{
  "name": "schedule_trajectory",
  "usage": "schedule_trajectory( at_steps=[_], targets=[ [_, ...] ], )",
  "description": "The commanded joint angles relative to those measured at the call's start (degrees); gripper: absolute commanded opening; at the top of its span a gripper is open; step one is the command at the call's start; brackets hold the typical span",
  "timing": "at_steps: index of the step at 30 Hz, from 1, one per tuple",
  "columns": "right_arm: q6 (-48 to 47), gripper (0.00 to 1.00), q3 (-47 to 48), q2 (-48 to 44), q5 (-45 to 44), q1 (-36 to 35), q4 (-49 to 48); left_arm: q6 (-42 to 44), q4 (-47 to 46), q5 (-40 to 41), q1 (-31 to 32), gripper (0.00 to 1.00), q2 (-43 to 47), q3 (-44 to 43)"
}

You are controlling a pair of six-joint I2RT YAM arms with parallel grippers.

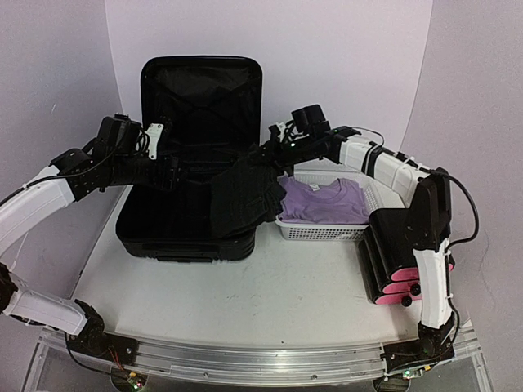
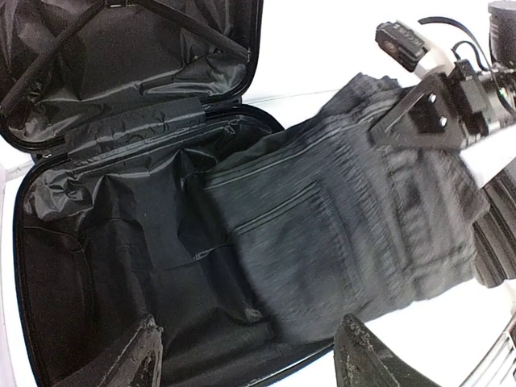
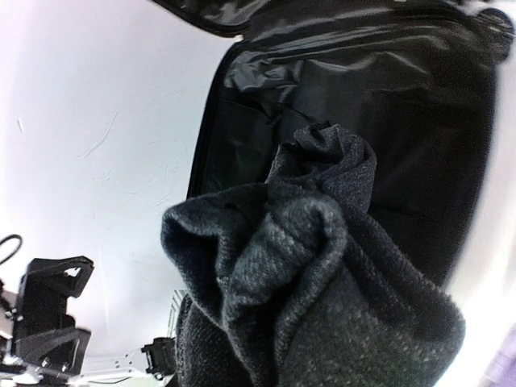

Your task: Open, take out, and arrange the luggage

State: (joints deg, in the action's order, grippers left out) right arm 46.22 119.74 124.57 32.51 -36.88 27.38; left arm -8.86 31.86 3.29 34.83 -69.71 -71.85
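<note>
The luggage (image 1: 184, 241) lies open on the table with its lid (image 1: 200, 90) standing upright at the back and its black lining (image 2: 121, 226) bare. A dark grey garment (image 1: 245, 196) hangs over the case's right edge, pinched at its top by my right gripper (image 1: 274, 151), which is shut on it. The left wrist view shows that gripper (image 2: 419, 113) clamped on the garment (image 2: 339, 234). In the right wrist view the bunched cloth (image 3: 322, 290) hides the fingers. My left gripper (image 2: 246, 355) hovers open over the case's interior, holding nothing.
A white mesh basket (image 1: 327, 231) holding a purple shirt (image 1: 323, 200) sits right of the case. A black box with pink drawer fronts (image 1: 392, 286) stands at the near right beside the right arm.
</note>
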Motion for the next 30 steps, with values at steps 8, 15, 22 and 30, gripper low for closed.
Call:
schedule_trajectory(
  at_steps=[8,15,22,30],
  targets=[
    [-0.1,0.0,-3.1,-8.3,14.6,13.9,-1.4,-1.0,-3.4,-0.3,0.1,0.73,0.3,-0.3],
    [-1.6,0.0,1.6,-3.1,20.8,20.0,4.5,-1.4,-3.6,-2.1,0.1,0.73,-0.3,-0.8],
    [-6.2,0.0,1.7,0.2,24.5,25.4,9.7,-1.9,-3.5,-2.8,0.1,0.73,0.3,0.1],
    [-12.4,0.0,-1.2,2.6,24.4,30.8,12.1,-1.7,-3.5,-3.1,0.1,0.74,-0.6,-0.8]
  ],
)
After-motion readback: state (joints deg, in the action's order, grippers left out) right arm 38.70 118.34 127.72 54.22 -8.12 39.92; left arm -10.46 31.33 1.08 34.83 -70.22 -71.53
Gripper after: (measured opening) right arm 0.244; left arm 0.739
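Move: The white basket with the purple shirt in it lies about 19 cm to the right of the right hand, nearly level with it in reach (a couple of centimetres nearer), and some 17 cm below. The open suitcase's lower half is centred about 23 cm left and 5 cm back, and the black-and-pink drawers some 38 cm right and 18 cm back, both also lower. From the idle left hand the basket is about 45 cm right and 8 cm ahead. The dark jeans, still pinched at one end by the right hand, are swept off the suitcase to the right, about 22 cm, and some 9 cm forward, over the basket. The hand travels nearly level at first, then sinks roughly 4 cm near the end, rolling some 15 degrees on the way while the fingers keep their hold. ##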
